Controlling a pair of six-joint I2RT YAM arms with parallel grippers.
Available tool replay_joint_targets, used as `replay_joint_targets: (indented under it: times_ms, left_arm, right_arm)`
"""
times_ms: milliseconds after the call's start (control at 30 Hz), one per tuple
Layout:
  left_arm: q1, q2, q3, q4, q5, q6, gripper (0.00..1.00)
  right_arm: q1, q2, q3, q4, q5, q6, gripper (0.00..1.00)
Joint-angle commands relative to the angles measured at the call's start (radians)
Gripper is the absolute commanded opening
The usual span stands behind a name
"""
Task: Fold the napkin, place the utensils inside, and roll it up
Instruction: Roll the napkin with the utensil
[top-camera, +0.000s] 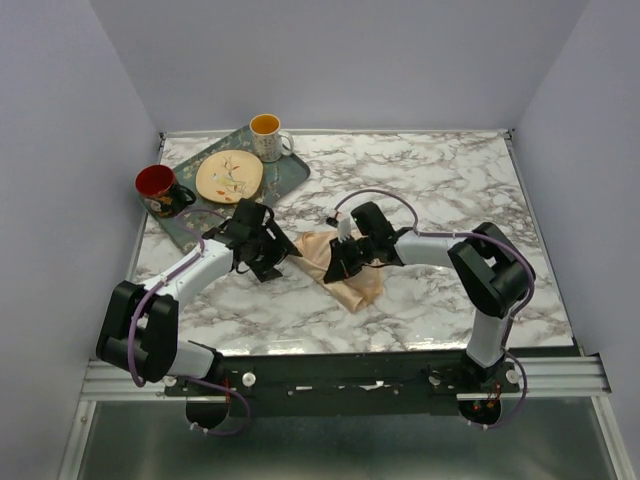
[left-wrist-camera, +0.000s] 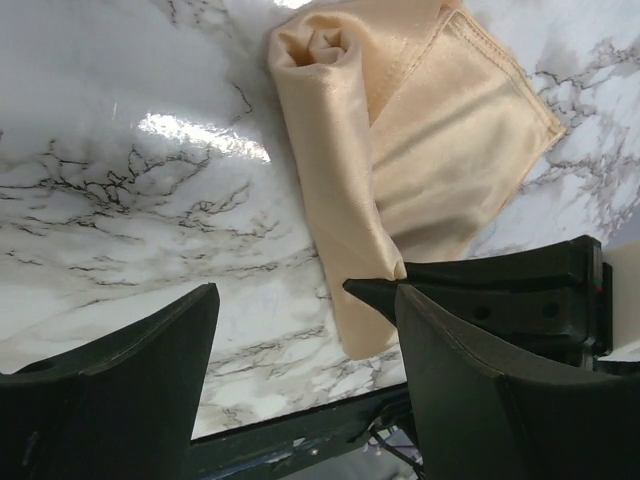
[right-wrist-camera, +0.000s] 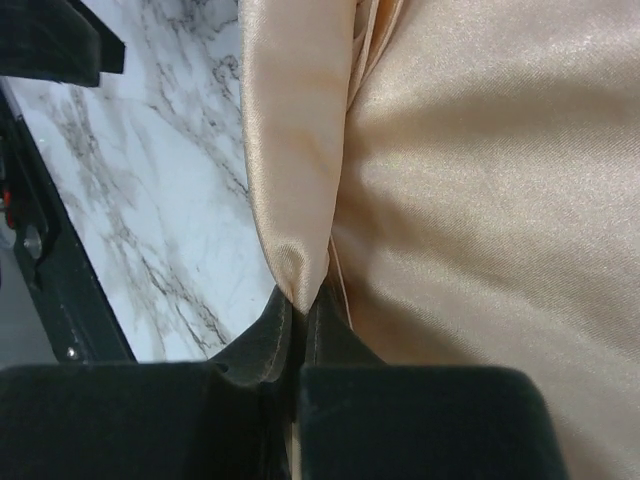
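Note:
The peach-tan napkin (top-camera: 352, 270) lies folded on the marble table, between the two arms. In the left wrist view its left edge is rolled into a tube (left-wrist-camera: 335, 150) over the flat folded part (left-wrist-camera: 470, 140). My left gripper (left-wrist-camera: 305, 330) is open just left of the napkin, and nothing sits between its fingers (left-wrist-camera: 130, 380). My right gripper (right-wrist-camera: 297, 300) is shut on the rolled edge of the napkin (right-wrist-camera: 480, 200), short of its near tip. Seen from above, the left gripper (top-camera: 283, 255) and the right gripper (top-camera: 335, 270) sit close together at the cloth. No utensils show in any view.
A grey-green tray (top-camera: 290, 175) at the back left holds a cream floral plate (top-camera: 229, 176), a red mug (top-camera: 157, 184) and a white mug with a yellow inside (top-camera: 266, 135). The table's near edge (left-wrist-camera: 300, 435) runs well clear of the left fingers.

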Motion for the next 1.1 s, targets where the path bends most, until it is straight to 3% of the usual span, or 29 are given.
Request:
replay_joint_targets:
  times_ms: [0,367,667,800,1067]
  left_arm:
    - [-0.006,-0.023,-0.01,0.023,0.02,0.016,0.8]
    - [-0.086,0.055,0.005,0.054,0.057,-0.026,0.77]
    - [-0.106,0.023,0.013,-0.001,0.026,-0.008,0.67]
    - [-0.108,0.027,-0.026,-0.009,0.058,-0.036,0.58]
    - [-0.115,0.005,-0.058,0.003,0.06,-0.056,0.53]
  right_arm:
    - [-0.001,0.053,0.049,-0.084,-0.23,-0.088,0.01]
    - [-0.03,0.095,-0.065,0.041,-0.388,0.001,0.01]
    - [-0.054,0.148,-0.049,0.034,-0.373,0.004,0.0]
    - [-0.062,0.156,-0.041,0.028,-0.372,0.005,0.01]
    - [-0.065,0.181,-0.02,0.012,-0.362,0.02,0.01]
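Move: The napkin roll's left end lies about 4 cm ahead of the open left hand, 4 cm to its right and 6 cm below; the plate is some 23 cm ahead, 14 cm left and 7 cm below. The right hand already pinches the roll at its middle, with the roll's near end about 6 cm back and 5 cm right, and the loose flap roughly 3 cm ahead and 6 cm right. The still-pinching right hand drags the roll about 5 cm back; the left follows back-right, lowering, narrowing its fingers. ##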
